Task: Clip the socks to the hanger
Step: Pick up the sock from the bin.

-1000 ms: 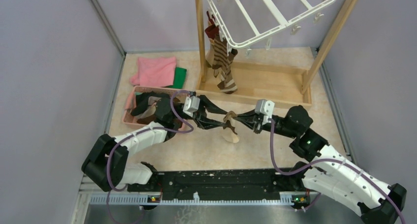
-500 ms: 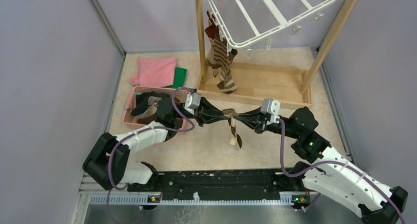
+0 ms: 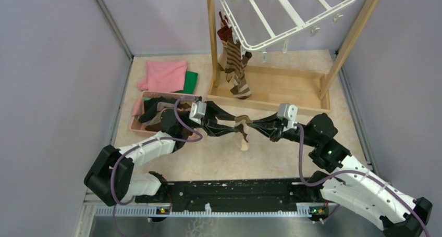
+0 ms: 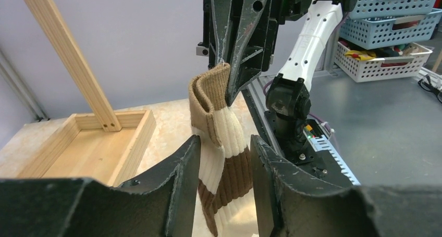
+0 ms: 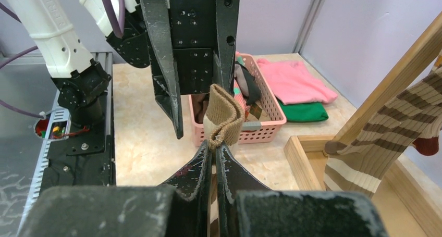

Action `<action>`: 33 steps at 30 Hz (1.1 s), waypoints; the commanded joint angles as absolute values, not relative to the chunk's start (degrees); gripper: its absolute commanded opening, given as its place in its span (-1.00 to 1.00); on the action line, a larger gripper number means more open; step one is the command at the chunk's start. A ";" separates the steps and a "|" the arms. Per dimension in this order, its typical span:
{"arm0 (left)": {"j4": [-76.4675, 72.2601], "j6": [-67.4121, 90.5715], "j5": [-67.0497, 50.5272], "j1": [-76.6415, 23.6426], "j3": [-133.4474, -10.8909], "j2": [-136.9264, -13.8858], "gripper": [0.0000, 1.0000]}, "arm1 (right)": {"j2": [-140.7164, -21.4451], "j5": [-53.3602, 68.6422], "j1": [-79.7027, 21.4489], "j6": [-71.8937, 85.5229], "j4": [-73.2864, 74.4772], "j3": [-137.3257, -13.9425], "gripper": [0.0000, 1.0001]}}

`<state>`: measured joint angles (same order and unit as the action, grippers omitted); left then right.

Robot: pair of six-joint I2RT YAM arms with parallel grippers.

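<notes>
A brown-and-cream striped sock (image 3: 243, 138) hangs in mid-air over the table between my two grippers. My right gripper (image 3: 252, 124) is shut on its folded tan cuff (image 5: 221, 112), pinched at the fingertips (image 5: 215, 146). From the left, my left gripper (image 3: 234, 125) faces it. Its jaws (image 4: 224, 143) stand open on either side of the sock's striped body (image 4: 221, 127), with a gap on the right. The white hanger (image 3: 233, 21) hangs at the back from the wooden frame. Two striped socks (image 3: 235, 73) dangle clipped at its left corner and show in the right wrist view (image 5: 375, 143).
A pink basket (image 3: 136, 123) with more socks sits behind my left arm and shows in the right wrist view (image 5: 271, 117). A pink cloth (image 3: 164, 74) and a green cloth (image 3: 191, 80) lie at the back left. The wooden frame's base tray (image 3: 281, 88) and posts (image 3: 211, 39) stand close behind the grippers.
My left gripper has drawn back slightly to the left. The hanging sock has swung and turned; its lower part looks shorter than half a second ago. The right gripper keeps its hold.
</notes>
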<state>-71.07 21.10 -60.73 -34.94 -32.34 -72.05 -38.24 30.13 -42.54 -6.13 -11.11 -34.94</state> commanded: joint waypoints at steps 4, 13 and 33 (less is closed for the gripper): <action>-85.59 29.96 -63.44 -34.91 -34.14 -77.39 -0.41 | -37.39 31.12 -42.16 -4.57 -13.92 -35.42 -1.00; -89.87 31.64 -60.91 -34.57 -33.80 -79.23 -1.00 | -37.09 29.11 -42.15 -4.72 -12.62 -35.46 -1.00; -50.61 11.75 -57.20 -33.62 -35.35 -64.09 -1.00 | -45.17 34.52 -16.82 10.42 -26.18 -43.06 0.79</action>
<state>-56.05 16.93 -58.06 -33.76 -34.00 -66.50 -40.29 23.55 -28.75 -2.07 -12.69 -38.68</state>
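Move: The sock hangs from the right fingers, its middle about 1 cm to their left and 6 cm below them. From the open left hand that middle is some 3 cm right and 5 cm down. The bin stands roughly 28 cm left of the left hand, 18 cm ahead and 24 cm down. From the right hand, the nearest hung striped sock is about 19 cm ahead and 3 cm left, 3 cm lower; the wooden tray lies 27 cm ahead, 6 cm right, 25 cm down. Almost in place, the left hand dips about 1 cm and shuts its half-open fingers on the sock's cuff, then rises again, easing about 1 cm forward and keeping its pinch. The right hand holds still until the left has closed, then opens wide, lets go and draws away from the sock, forward and to the right by about 9 cm and slightly up, turning some 20 degrees clockwise. ##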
